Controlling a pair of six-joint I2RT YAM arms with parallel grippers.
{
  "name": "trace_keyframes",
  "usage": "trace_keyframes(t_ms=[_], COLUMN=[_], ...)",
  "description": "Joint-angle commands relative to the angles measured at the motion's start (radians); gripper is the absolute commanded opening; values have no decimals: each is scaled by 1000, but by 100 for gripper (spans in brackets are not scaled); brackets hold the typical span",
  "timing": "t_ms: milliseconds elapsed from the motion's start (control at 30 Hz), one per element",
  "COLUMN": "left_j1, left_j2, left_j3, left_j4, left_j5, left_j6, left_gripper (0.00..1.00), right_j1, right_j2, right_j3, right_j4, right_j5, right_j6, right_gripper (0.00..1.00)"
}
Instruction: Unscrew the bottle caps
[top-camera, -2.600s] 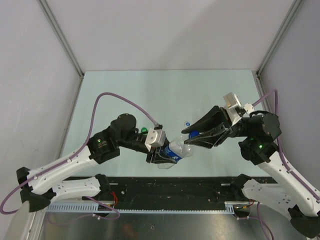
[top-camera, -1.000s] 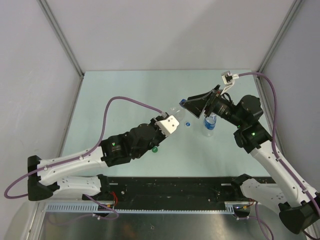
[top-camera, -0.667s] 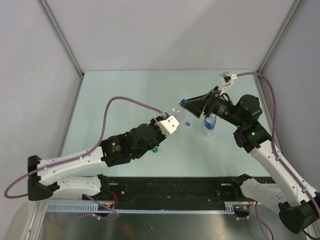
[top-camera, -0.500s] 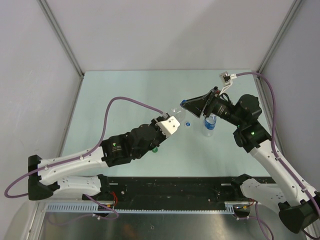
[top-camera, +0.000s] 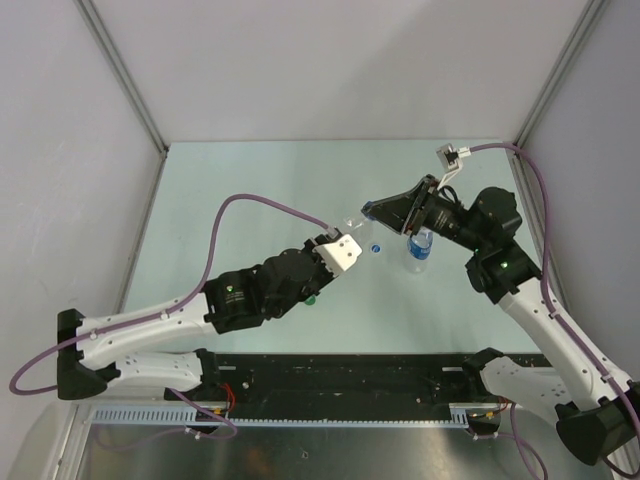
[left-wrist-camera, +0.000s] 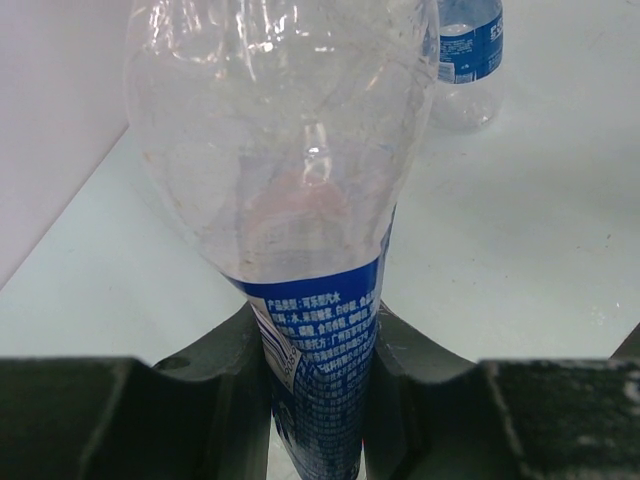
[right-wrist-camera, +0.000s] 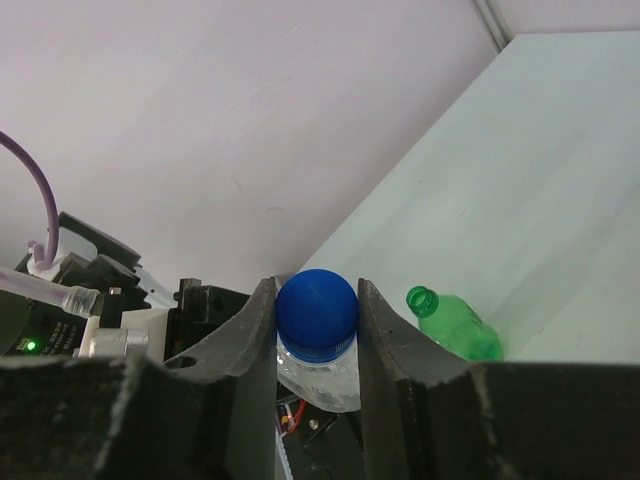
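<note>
A clear bottle (left-wrist-camera: 300, 200) with a blue label is held up over the table, and my left gripper (left-wrist-camera: 320, 400) is shut on its labelled lower body. In the top view this left gripper (top-camera: 348, 230) points up and right, with the bottle (top-camera: 356, 220) slanting toward the right arm. My right gripper (right-wrist-camera: 317, 330) is shut on the bottle's blue cap (right-wrist-camera: 317, 312), a finger pressed to each side. From above, the right gripper (top-camera: 368, 210) meets the bottle's top. A green bottle (right-wrist-camera: 455, 328) stands with its neck open.
A second clear bottle (top-camera: 420, 248) with a blue label stands under the right arm and also shows as the bottle (left-wrist-camera: 470, 50) beyond the held one. A loose blue cap (top-camera: 375, 248) lies beside it. A bit of the green bottle (top-camera: 310, 298) peeks from under the left arm.
The right gripper's fingers have closed a little onto the blue cap. The left arm and its bottle have moved and turned.
</note>
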Motion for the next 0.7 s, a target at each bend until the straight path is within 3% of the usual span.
trace_keyframes(t_ms=[0, 233, 667], left_j1=[-10, 18, 157], left_j2=[-37, -118, -240], left_j3=[16, -31, -111], left_j4=[23, 92, 244], left_j5=[88, 301, 1040], left_j6=[8, -14, -96], left_gripper=[0, 0, 0], right_j1=[1, 9, 56], right_j2=[-30, -44, -62], right_j3=[42, 43, 28], right_j4=[28, 83, 199], right_j5=[-19, -131, -357], right_j6=[-39, -87, -179], right_gripper=[0, 0, 0])
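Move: The blue cap is already between my right fingers, on the mouth of the bottle my left hand holds; from my left hand that cap lies about 3 cm ahead, 7 cm right and 12 cm up. From my right hand, the loose blue cap on the table is some 16 cm ahead, 3 cm right and 38 cm down, and the standing bottle roughly 12 cm ahead, 13 cm right and 28 cm down. I draw both hands back towards my base together, about 7 cm, gathering speed and rising a little, with the bottle held between them. My left hand keeps the label pinched and turns clockwise nearly 30 degrees, while my right keeps its pinch on the cap, tips upward and swings about 15 degrees counter-clockwise, twisting cap against bottle in the unscrewing direction. ##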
